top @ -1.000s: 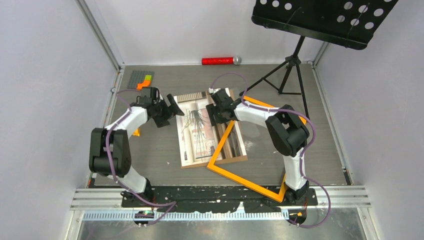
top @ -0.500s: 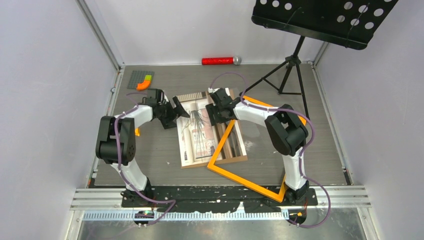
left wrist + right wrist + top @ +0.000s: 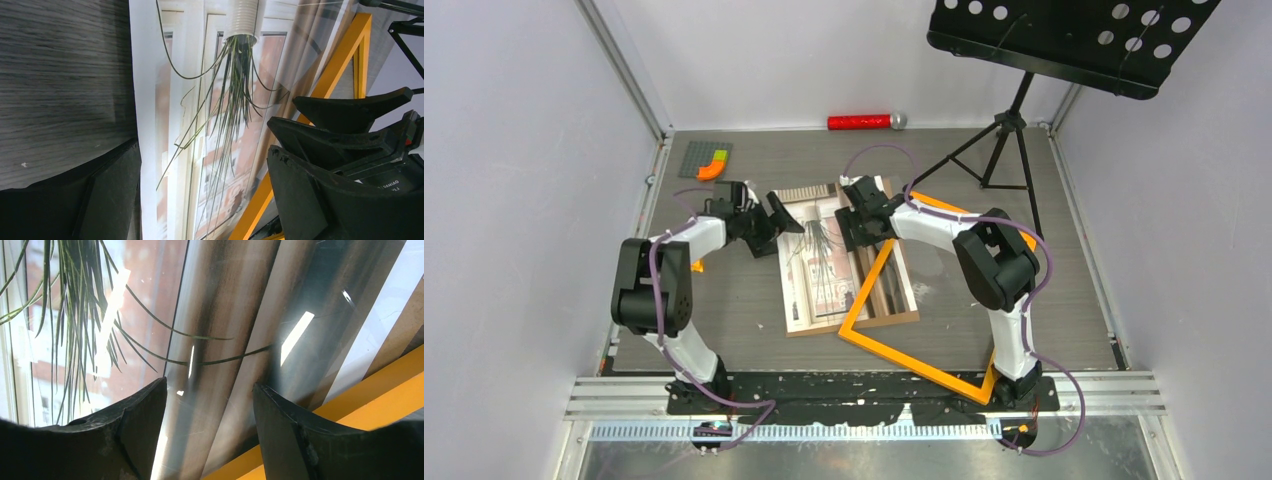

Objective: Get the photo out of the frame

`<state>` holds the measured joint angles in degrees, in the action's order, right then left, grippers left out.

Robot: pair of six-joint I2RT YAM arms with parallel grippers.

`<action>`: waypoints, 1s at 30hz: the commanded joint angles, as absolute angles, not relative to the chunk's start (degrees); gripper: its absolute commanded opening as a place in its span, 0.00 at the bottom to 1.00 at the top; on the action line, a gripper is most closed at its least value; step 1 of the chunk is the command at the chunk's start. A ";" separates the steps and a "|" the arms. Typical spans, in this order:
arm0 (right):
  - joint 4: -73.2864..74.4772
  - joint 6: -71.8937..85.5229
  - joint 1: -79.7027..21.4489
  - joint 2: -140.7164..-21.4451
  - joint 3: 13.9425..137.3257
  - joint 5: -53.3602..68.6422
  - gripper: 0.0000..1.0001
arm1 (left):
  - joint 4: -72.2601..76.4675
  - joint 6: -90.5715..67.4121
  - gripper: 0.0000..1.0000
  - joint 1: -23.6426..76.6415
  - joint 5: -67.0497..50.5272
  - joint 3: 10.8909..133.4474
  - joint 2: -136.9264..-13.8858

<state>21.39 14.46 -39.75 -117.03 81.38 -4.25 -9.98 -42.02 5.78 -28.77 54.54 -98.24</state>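
The photo (image 3: 822,262), a spiky plant at a window, lies face up on the table. The orange frame (image 3: 912,364) lies askew to its right, one side crossing the photo's right part. My left gripper (image 3: 782,218) is open at the photo's upper left edge, its jaws straddling that edge in the left wrist view (image 3: 205,200), where the photo (image 3: 210,100) and the frame (image 3: 345,50) also show. My right gripper (image 3: 856,228) is open over the photo's upper right. In the right wrist view it (image 3: 210,425) is low over the glossy curtain part of the photo (image 3: 215,315), beside the frame (image 3: 370,390).
A brown backing board (image 3: 896,316) lies under the photo. A black music stand (image 3: 1004,140) stands at the back right. A red cylinder (image 3: 859,121) lies by the back wall. A grey baseplate with bricks (image 3: 705,158) sits at the back left.
My left arm has swung right and its open gripper has reached the photo's upper left edge. My right gripper has stayed put over the photo.
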 commanded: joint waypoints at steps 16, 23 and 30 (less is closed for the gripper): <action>26.92 16.53 -40.42 -123.32 79.40 0.26 0.68 | -26.60 -35.45 0.79 11.23 -21.56 63.33 -94.52; 26.94 16.46 -40.42 -123.27 79.44 0.28 0.68 | -25.80 -36.12 0.55 11.56 -22.92 64.52 -98.91; 27.07 16.04 -40.37 -123.27 79.36 0.26 0.68 | -27.91 -35.48 0.35 11.51 -17.32 63.20 -99.78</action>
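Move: The photo's middle lies about 12 cm to the right of the left hand, some 4 cm nearer the base and 4 cm lower; its raised left edge runs close beside the open left fingers. The orange frame's middle is roughly 32 cm right and 12 cm back, and the yellow block about 19 cm left and 5 cm back. From the right hand the photo's middle is some 5 cm back, 1 cm left and 2 cm below. The left hand eases back along the photo's left edge by about 1.5 cm, hops up some 2.5 cm while shifting about 2 cm right over the edge, then comes straight down again by about 3 cm, rolling about 10 degrees so its left side rises and narrowing its wide-open fingers to less than half, with the photo's edge now between them. The right hand stays where it is, its half-open fingertips still resting on the photo's sheet near the middle to steady the stack. ##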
